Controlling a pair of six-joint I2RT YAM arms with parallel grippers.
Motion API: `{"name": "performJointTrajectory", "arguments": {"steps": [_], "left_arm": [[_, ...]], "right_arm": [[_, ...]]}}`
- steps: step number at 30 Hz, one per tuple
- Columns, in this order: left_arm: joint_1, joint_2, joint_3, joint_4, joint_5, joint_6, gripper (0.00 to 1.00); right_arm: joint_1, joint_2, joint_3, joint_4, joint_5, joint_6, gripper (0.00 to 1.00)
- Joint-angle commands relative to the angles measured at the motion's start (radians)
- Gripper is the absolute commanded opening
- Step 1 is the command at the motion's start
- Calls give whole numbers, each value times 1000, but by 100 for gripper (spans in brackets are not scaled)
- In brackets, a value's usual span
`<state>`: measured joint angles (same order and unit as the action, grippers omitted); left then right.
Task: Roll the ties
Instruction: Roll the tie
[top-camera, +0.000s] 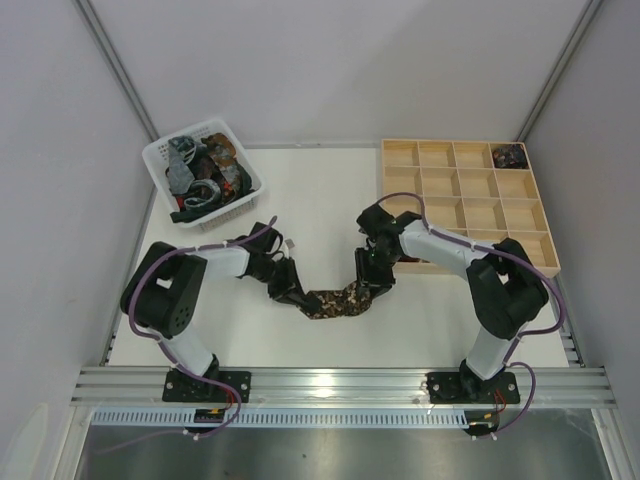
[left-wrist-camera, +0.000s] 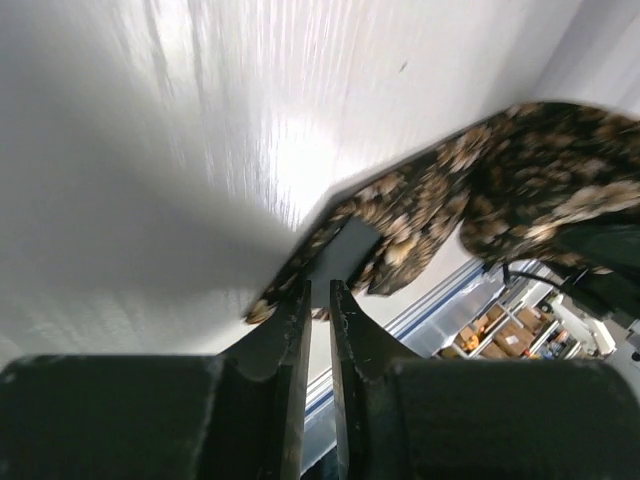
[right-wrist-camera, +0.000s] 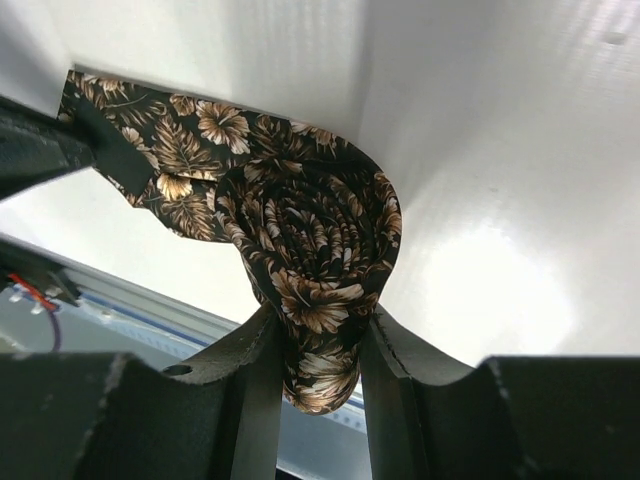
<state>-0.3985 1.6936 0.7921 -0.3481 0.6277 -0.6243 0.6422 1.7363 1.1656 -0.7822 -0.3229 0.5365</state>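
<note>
A dark brown tie with tan floral print (top-camera: 335, 300) lies stretched between my two grippers near the table's front. My right gripper (top-camera: 372, 283) is shut on its rolled-up end. In the right wrist view the coiled roll (right-wrist-camera: 310, 230) sits squeezed between the two fingers (right-wrist-camera: 320, 330). My left gripper (top-camera: 288, 290) holds the other, flat end. In the left wrist view its jaws (left-wrist-camera: 318, 290) stand almost together, pinching the tie's edge (left-wrist-camera: 400, 230) at the tips. The left fingers (right-wrist-camera: 40, 150) also show in the right wrist view, on the tie's end.
A white basket (top-camera: 185, 133) with several more ties (top-camera: 205, 170) stands at the back left. At the back right is a wooden compartment tray (top-camera: 470, 197), with one dark rolled tie (top-camera: 510, 155) in its far right corner cell. An aluminium rail (top-camera: 340, 385) runs along the near edge.
</note>
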Motion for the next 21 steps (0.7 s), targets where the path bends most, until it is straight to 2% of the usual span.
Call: {"name": "performJointTrajectory", "arguments": {"steps": [1,5,9,21], "left_arm": [[-37,-8,-31,50,16,-21,17],[-74,-45,-24,81,58,-63,18],[-123,-14,65,80,104,-107,18],[-191,139,200,142,168,-212,17]], "right_arm": [[7,12,77,-135,99,-32,17],[42,43,150,-202,192,-38,17],[77,72,190,-227,252,-32,17],[114,92,213,-216,292,-4,18]]}}
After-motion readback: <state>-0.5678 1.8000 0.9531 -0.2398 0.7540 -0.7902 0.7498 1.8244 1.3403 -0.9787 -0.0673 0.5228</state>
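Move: The rolled part of the tie sits about 10 cm to the left hand's right, level with it fore and aft and roughly 1 cm higher; the dark patch on the loose tail lies just 1 cm back and 1 cm right of that hand, slightly below. The right hand already holds the roll, whose middle is about 1 cm ahead, 1 cm left and 2 cm under its fingertips. From the right hand, the wooden tray's middle is some 24 cm ahead and 26 cm right. The right fingers keep their pinch on the tie roll, holding it nearly in place while the hand swings some 15 degrees, from leaning left to pointing almost straight down. The left hand, nearly shut, eases back about 2 cm beside the tail, then rises and sweeps right and forward again along the tail, ending about 8 cm right towards the roll, its fingers tilting flatter. ##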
